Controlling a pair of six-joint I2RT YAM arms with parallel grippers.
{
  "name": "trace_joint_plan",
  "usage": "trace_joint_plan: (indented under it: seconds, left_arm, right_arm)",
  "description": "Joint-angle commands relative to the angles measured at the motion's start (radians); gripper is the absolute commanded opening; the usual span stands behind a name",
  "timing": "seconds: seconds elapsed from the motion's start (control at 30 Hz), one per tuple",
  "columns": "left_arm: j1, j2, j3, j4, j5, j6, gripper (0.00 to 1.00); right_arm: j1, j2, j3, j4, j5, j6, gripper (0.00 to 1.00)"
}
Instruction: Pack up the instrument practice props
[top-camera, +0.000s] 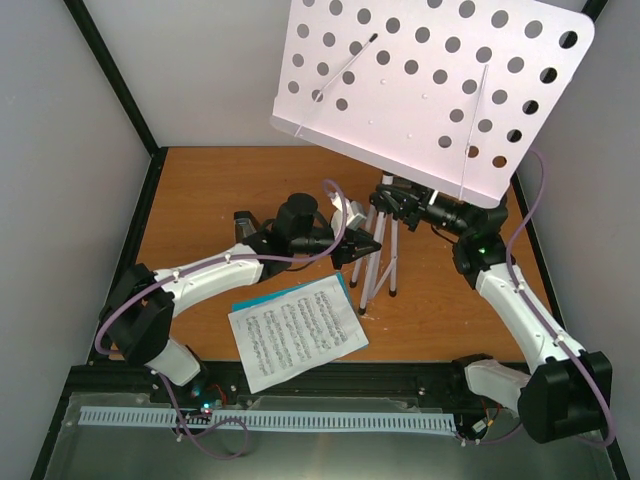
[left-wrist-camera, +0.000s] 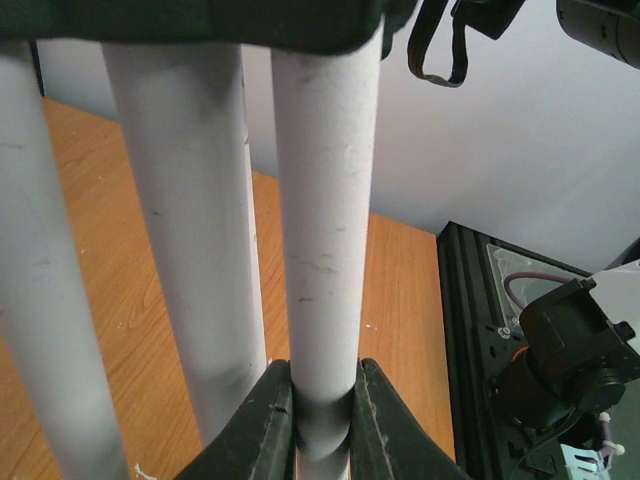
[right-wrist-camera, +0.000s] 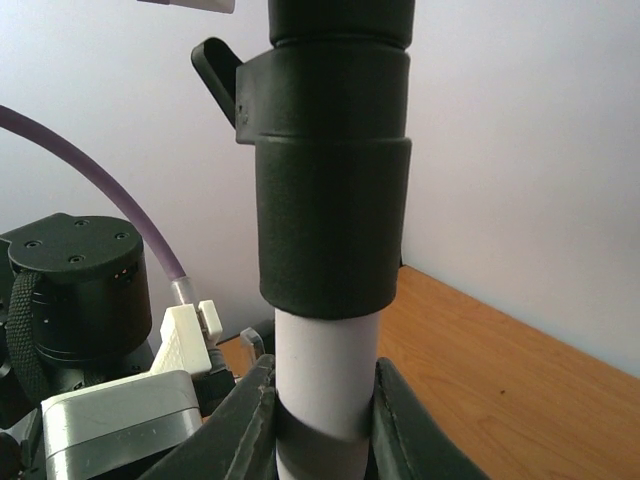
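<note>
The music stand (top-camera: 430, 90) stands right of the table's middle, its white perforated desk tilted over its white tripod legs (top-camera: 385, 262). My left gripper (top-camera: 362, 247) (left-wrist-camera: 322, 420) is shut on one white leg (left-wrist-camera: 320, 250); two other legs run beside it. My right gripper (top-camera: 402, 203) (right-wrist-camera: 322, 420) is shut on the stand's white centre tube (right-wrist-camera: 325, 370), just below a black collar (right-wrist-camera: 330, 220). White sheet music (top-camera: 297, 330) lies on a teal folder (top-camera: 243, 301) near the front edge. A small black shape (top-camera: 244, 224) is partly hidden behind the left arm.
Grey walls close in the wooden table (top-camera: 200, 190) at the left, back and right. A black rail (top-camera: 330, 378) runs along the front edge between the arm bases. The desk overhangs the right arm and the back right corner.
</note>
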Motion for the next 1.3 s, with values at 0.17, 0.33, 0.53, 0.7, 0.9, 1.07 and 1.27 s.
trace_joint_plan:
  seconds: [0.17,0.33,0.53,0.7,0.9,1.07,1.27]
  left_arm:
    - [0.013,-0.065,-0.052,0.367,-0.023,0.094,0.00]
    - [0.013,-0.070,-0.109,0.389,0.027,0.101,0.00]
    - [-0.010,-0.063,-0.135,0.380,0.021,0.134,0.00]
    - [-0.010,-0.057,-0.148,0.392,0.019,0.127,0.00]
    - [-0.011,-0.053,-0.154,0.399,0.021,0.118,0.00]
    - [-0.012,-0.055,-0.157,0.397,0.017,0.119,0.00]
    - [-0.012,-0.058,-0.161,0.404,0.029,0.118,0.00]
  right_arm:
    - [0.014,-0.095,-0.065,0.040,-0.039,-0.022,0.33]
    - [0.014,-0.132,-0.145,0.066,-0.022,0.013,0.60]
    - [0.018,-0.146,-0.234,0.085,0.008,0.030,0.77]
    - [0.063,-0.099,-0.281,0.109,0.064,0.019,0.87]
    - [0.074,-0.048,-0.327,0.253,0.141,0.079,0.88]
    - [0.075,-0.060,-0.332,0.254,0.169,0.080,0.88]
    - [0.073,-0.051,-0.336,0.253,0.178,0.080,0.89]
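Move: Some 8 cm below the right gripper, about 2 cm back and 1 cm to its left, is the tripod's black hub with its knob. The right fingers hold the pole, with the black pole collar about 6 cm above them. The left gripper is roughly 5 cm back, 2 cm left and 16 cm below the right one, holding a tripod leg. From the left gripper the hub is about 3 cm ahead, 1 cm right and 8 cm up. Open the right gripper wide to free the pole and back it off about 4 cm, sinking slightly; then ease it forward again and drop it, some 8 cm lower in all, until the open fingers come up around the hub. Keep the left fingers pinched on the tripod leg, sinking with it 1.5 cm and rolling some 10 degrees. ##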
